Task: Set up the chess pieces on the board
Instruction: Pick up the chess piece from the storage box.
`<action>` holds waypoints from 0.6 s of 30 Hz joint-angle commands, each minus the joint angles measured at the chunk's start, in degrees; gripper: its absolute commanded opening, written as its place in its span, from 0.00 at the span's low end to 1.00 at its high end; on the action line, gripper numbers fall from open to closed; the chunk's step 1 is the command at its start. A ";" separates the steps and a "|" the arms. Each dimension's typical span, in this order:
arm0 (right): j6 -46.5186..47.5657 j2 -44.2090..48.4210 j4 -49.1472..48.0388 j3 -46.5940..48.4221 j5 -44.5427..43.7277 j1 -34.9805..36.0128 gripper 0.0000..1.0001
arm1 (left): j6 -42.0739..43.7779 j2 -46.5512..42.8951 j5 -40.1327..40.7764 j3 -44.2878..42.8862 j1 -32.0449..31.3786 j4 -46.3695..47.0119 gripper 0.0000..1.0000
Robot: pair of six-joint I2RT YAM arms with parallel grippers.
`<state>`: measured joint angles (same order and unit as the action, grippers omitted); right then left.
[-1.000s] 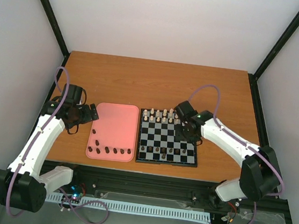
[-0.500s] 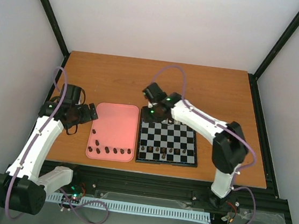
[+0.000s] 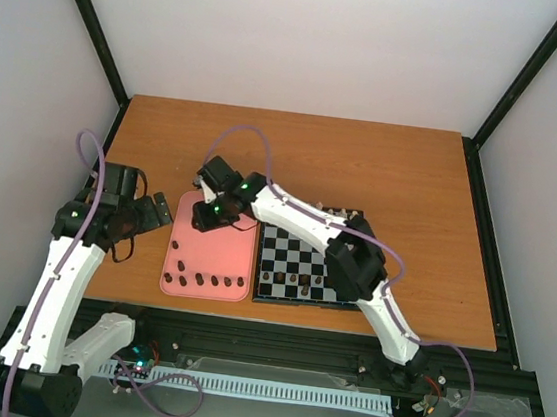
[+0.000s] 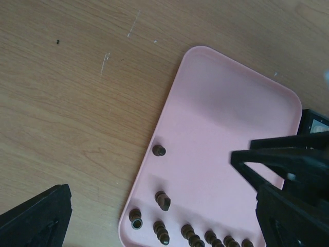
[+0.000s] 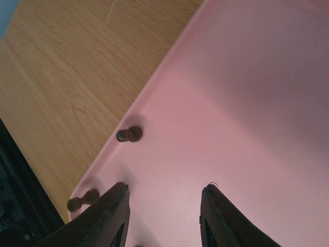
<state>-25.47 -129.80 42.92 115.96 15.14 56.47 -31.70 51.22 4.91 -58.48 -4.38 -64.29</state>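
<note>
Several dark brown chess pieces point(image 3: 212, 281) lie along the near end of the pink tray point(image 3: 228, 253), and two more point(image 3: 176, 248) sit by its left rim. A few dark pieces point(image 3: 305, 289) stand on the board's point(image 3: 298, 256) near rows. My right gripper point(image 3: 208, 213) hovers over the tray's far left corner. In the right wrist view this gripper point(image 5: 165, 189) is open and empty, with a piece point(image 5: 128, 135) just ahead of it. My left gripper point(image 3: 157, 211) hangs open left of the tray. The left wrist view shows the tray's pieces point(image 4: 162, 200) between its spread fingers.
Cream-white pieces point(image 3: 336, 215) line the board's far edge, partly hidden under my right arm, which stretches across the board. Bare wooden table point(image 3: 364, 163) lies beyond the tray and board. Black frame posts stand at the table's corners.
My right arm has swung left from the board to the tray's far left corner. My left arm has drawn back slightly to the left.
</note>
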 commanded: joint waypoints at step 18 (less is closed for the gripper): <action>0.41 -19.25 0.85 19.58 9.11 4.88 0.39 | -2.51 -3.48 1.64 -2.11 0.40 -5.23 1.00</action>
<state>-24.84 -146.30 43.99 132.31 24.18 61.32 -33.45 48.60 5.80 -58.48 -4.38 -67.57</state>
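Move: The right hand goes for the farthest remaining dark chess piece, near the storage box's left edge: about 8 cm to its left, 5 cm back and 9 cm below. The next piece stands some 5 cm nearer the base than that one and 2 cm to its right; the corner piece about 9 cm nearer the base and 1 cm left. From the left hand the farthest piece lies roughly 2 cm ahead, 2 cm right, 18 cm below. The right hand swings about 7 cm left while sinking and drawing back 5, part-open fingers nearing the farthest piece. ##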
